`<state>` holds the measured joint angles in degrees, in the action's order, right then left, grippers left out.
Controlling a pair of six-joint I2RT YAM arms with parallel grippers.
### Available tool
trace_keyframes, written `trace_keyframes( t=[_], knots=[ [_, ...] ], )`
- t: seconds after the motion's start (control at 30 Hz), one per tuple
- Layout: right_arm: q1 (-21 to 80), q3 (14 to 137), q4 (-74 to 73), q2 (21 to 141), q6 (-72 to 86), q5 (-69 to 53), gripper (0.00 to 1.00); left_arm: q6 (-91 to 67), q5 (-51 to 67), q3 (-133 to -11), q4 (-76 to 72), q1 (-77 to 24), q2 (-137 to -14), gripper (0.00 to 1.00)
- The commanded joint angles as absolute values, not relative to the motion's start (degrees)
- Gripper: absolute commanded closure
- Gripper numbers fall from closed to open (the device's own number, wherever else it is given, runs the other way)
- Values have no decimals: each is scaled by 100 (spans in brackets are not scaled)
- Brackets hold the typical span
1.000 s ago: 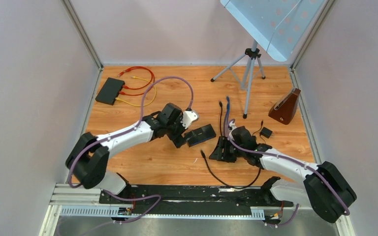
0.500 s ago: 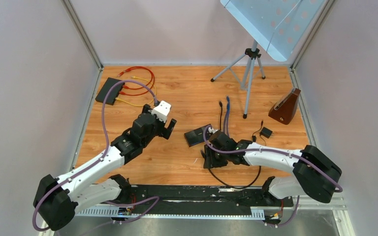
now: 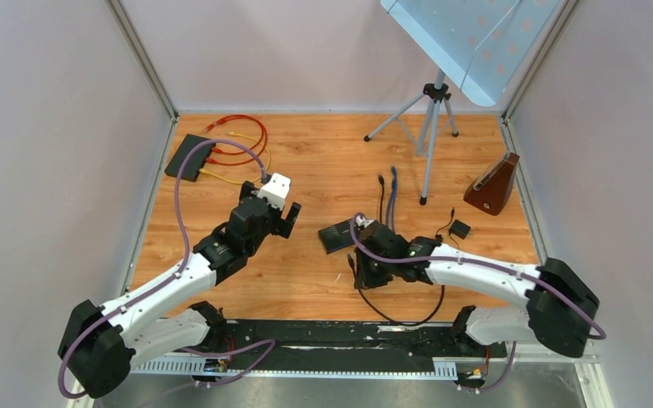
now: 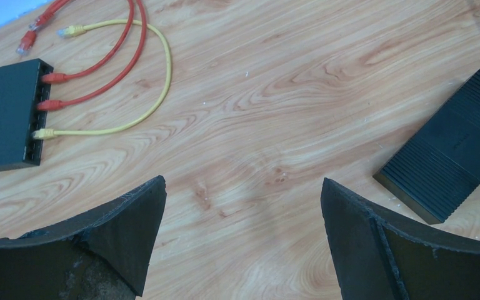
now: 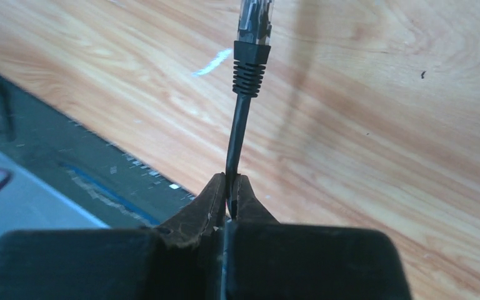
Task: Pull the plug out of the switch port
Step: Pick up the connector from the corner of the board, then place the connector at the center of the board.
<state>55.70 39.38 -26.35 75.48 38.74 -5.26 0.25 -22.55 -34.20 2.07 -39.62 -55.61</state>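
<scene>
A small black switch (image 3: 346, 234) lies flat on the wood floor; it also shows in the left wrist view (image 4: 456, 147). My right gripper (image 3: 362, 272) is just in front of it, shut on a black cable (image 5: 239, 134). In the right wrist view the jaws (image 5: 231, 182) pinch the cable below its ribbed boot. The clear plug (image 5: 254, 14) sticks out free above the floor, in no port. My left gripper (image 3: 287, 221) is open and empty, left of the switch, with bare floor between its fingers (image 4: 242, 182).
A second black switch (image 3: 190, 157) with red and yellow cables (image 3: 240, 144) plugged in sits at the far left. A tripod (image 3: 429, 127), a brown wedge (image 3: 493, 185), a small black adapter (image 3: 459, 229) and loose blue and black cables (image 3: 388, 194) lie to the right.
My left gripper let go of the small switch and drew back to the left. My right gripper moved left and nearer with the black cable; the switch stayed put.
</scene>
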Motion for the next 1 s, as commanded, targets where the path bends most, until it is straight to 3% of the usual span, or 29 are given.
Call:
trace_keyframes(
  t=[0.0,0.23,0.5,0.73,0.97],
  knots=[
    [5590,4537,-3281,6555,4135,-398,100,-110,-2329,-3551,-26,-3929,-5614,0],
    [5590,5539,-4161,5416,4293,1267,100,-105,-2269,-3595,-26,-3929,-5713,0],
    [5577,7017,-5608,6025,4657,3583,100,-59,-2266,-3652,104,-3929,-5747,0],
    [4966,7255,-5654,7128,5335,3489,100,-49,-2199,-3713,154,-3929,-5818,0],
    [3322,6745,-3884,7929,5081,2332,100,-150,-2060,-3791,265,-3929,-5908,0]
  ],
)
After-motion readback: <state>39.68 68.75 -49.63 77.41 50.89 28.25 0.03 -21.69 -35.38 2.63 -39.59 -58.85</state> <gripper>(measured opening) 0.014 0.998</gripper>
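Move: My right hand already pinches the black cable just behind its connector, some 3 cm above the table. The two plugs laid out earlier are where it is going: the black plug about 25 cm ahead and 7 cm to the right, the blue plug some 27 ahead and 10 right. The switch sits roughly 9 cm ahead and 2 left, the tripod foot 18 ahead and 17 right. From my left hand the black plug is about 8 cm ahead, 24 right and 16 below. With my right fingers kept shut on the black cable, I swing it up about 22 cm and forward, past the right side of the switch. Then I sink again while still reaching forward and right towards the laid-out plugs, ending some 16 cm ahead and 9 cm right of where I began. On the way my wrist turns clockwise about 45 degrees and tips the fingers up from pointing down to slanting forward. ##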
